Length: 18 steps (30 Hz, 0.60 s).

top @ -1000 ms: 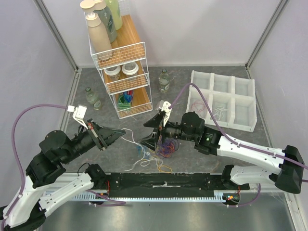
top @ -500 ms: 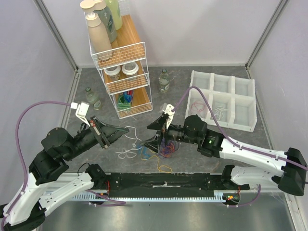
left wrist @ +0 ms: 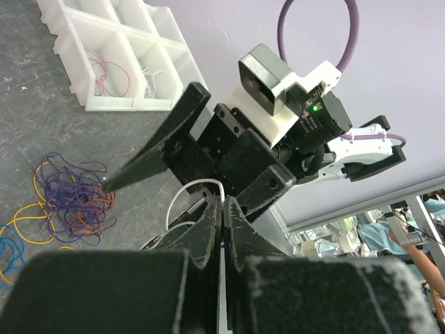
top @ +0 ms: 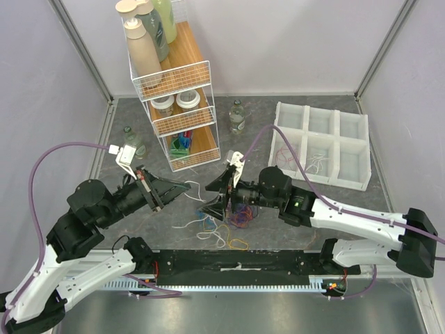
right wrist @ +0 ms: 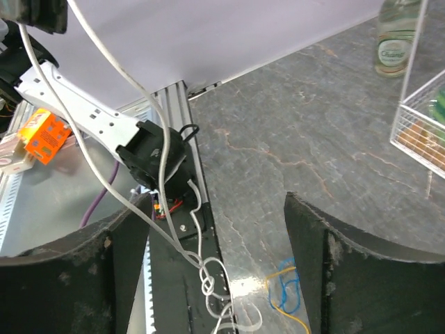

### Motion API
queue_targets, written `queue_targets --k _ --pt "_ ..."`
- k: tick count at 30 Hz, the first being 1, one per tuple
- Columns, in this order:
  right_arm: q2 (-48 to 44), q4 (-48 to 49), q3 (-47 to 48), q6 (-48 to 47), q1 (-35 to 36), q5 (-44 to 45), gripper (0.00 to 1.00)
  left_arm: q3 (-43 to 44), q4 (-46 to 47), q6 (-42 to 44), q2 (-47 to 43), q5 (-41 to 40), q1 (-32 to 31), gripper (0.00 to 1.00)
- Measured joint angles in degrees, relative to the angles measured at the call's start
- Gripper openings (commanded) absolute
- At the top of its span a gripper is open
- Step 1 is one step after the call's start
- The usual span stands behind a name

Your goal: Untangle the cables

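My left gripper [top: 185, 186] [left wrist: 222, 203] is shut on a white cable [top: 202, 200] [left wrist: 197, 185], holding it off the table. The cable hangs down to a knot [right wrist: 207, 277] and loose loops [top: 211, 235] near the front rail. My right gripper [top: 207, 197] [right wrist: 217, 203] stands open around that hanging white cable, without touching it. Just right of it lies a tangle of purple, blue and red cables [top: 240, 214] [left wrist: 69, 193]. A blue and yellow loop [right wrist: 286, 292] lies between the right fingers on the table, and a yellow loop [top: 238, 243] lies by the rail.
A wire rack [top: 182, 111] with bottles stands at the back left, with small glass bottles [top: 237, 117] [top: 133, 141] beside it. A white compartment tray [top: 348, 149] at the back right holds a red cord [left wrist: 104, 69] and a white cord [left wrist: 149, 69]. A black rail [top: 264, 268] runs along the near edge.
My left gripper has barely moved and still holds the white cable. My right gripper has moved left, so its open fingers now straddle that cable.
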Motion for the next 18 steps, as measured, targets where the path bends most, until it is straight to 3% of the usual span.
queue_targets --k 1,4,7,11,13,18 --pt "0.76 0.42 0.26 0.24 0.31 -0.11 0.60 0.00 0.07 0.00 0.24 0.02 0.02 0.02" --pt "2.69 1.29 0.96 1.44 1.20 0.11 0.02 0.00 0.11 0.00 0.79 0.02 0.00 0.02" --pt "2.71 0.98 1.05 1.84 1.49 2.10 0.00 0.00 0.00 0.02 0.92 -0.11 0.02 0.04" --pt "0.07 -2.05 1.22 1.95 1.46 8.24 0.00 0.00 -0.81 0.68 0.90 -1.16 0.02 0.51" --pt "-1.90 -5.31 1.99 1.55 1.20 11.91 0.00 0.09 -1.60 1.40 0.76 -2.03 0.02 0.64" --pt "-6.54 -17.62 9.60 -0.09 -3.61 23.58 0.00 0.44 -4.15 2.54 0.00 -4.72 0.00 0.70"
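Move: The white cable, hanging from the shut left fingers, runs just off the open right fingertips: about 2 cm to the left of the right hand point, 1 cm back and level with it. The left gripper is some 6 cm to the left of the right hand and 9 cm above. Below the right hand by about 25 cm lie the blue cable, 2 cm ahead and 1 cm left, and the purple tangle, 4 cm ahead and 10 cm right. From the left hand the cable's crossing is about 4 cm right, 1 cm back, 9 cm below. The white cable changes hands: the right fingers edge about 1 cm left onto its strands and shut, pinching it at their tips; then the left fingers open and let go while that hand sinks some 2 cm. The right hand carries the cable away from the left gripper, forward, to the right and up, roughly 11 cm and gathering speed, turning nearly 30 degrees clockwise. ##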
